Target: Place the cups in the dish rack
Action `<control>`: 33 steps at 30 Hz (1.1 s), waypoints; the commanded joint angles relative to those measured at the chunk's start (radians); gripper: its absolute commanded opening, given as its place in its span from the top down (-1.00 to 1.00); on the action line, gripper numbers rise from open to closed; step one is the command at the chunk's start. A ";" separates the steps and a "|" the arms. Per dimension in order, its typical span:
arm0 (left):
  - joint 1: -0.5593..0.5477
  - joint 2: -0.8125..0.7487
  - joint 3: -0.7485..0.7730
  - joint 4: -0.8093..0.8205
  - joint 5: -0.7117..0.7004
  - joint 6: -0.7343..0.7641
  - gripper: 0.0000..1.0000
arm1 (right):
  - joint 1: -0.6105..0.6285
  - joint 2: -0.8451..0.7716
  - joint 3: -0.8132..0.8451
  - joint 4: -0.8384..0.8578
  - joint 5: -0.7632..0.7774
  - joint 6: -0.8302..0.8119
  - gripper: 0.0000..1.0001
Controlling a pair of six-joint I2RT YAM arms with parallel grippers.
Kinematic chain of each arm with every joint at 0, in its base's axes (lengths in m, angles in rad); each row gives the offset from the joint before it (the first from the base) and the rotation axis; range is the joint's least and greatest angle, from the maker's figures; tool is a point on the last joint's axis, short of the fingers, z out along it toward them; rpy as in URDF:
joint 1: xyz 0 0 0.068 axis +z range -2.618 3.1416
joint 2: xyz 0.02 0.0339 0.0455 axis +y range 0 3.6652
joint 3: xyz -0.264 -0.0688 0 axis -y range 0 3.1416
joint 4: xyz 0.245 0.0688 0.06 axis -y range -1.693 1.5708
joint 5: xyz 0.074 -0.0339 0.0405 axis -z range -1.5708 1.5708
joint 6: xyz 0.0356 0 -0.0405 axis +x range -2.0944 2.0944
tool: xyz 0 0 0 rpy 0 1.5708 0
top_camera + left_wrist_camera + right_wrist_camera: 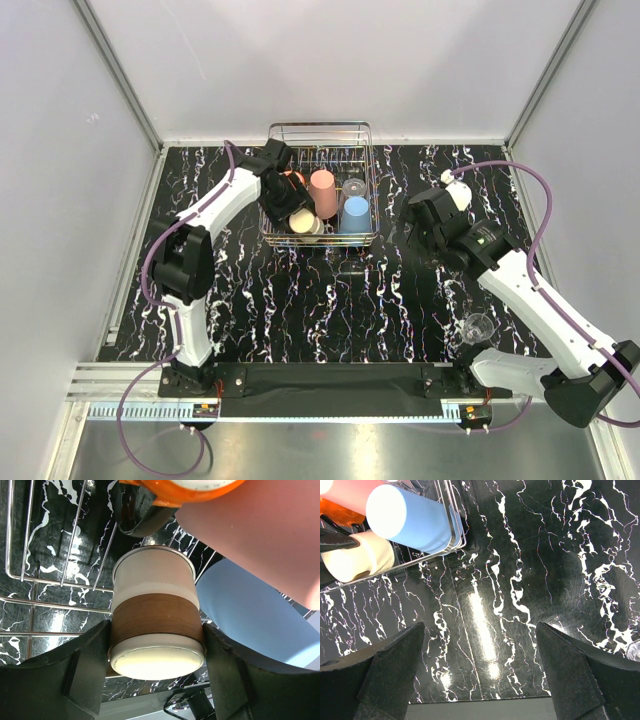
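The dish rack (320, 130) stands at the back middle of the table. Inside it are a salmon-pink tumbler (322, 192), a light blue cup (355, 213), a clear glass (354, 187) and an orange mug (293, 180), which my left arm partly hides. My left gripper (290, 212) reaches into the rack, shut on the beige cup (154, 625). That cup has a brown band, and a finger presses each of its sides. Right of the rack, my right gripper (480, 630) hangs open over bare table. Another clear glass (478, 327) stands on the table beside the right arm.
The black marbled table (330, 300) has white walls on three sides. In the right wrist view the rack's near corner (455, 535) is at the upper left, with the blue cup (410, 517) and the beige cup (357, 555) behind its wires.
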 commanded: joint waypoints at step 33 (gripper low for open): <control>0.004 -0.142 -0.026 0.028 -0.024 0.055 -0.89 | -0.006 0.047 0.024 -0.101 0.122 0.052 -1.00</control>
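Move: My left hand already has the beige cup, base up, between its fingers in the near-left part of the rack; the cup's middle is some 3 cm below my hand point, its spot just under it. The orange mug is about 7 cm ahead and 3 cm left, the pink cup 6 cm ahead and 4 cm right, the blue cup 11 cm right and 1 cm ahead. From my right hand the beige cup lies roughly 24 cm left, 10 cm ahead and 14 cm lower. With the beige cup still pinched, my left hand eases about 1 cm farther down into the rack, beside the pink cup, then stops and holds its place and angle while the fingers spread from part-open to nearly full, letting go on both sides. Just at the end it starts back up, roughly 1 cm. ##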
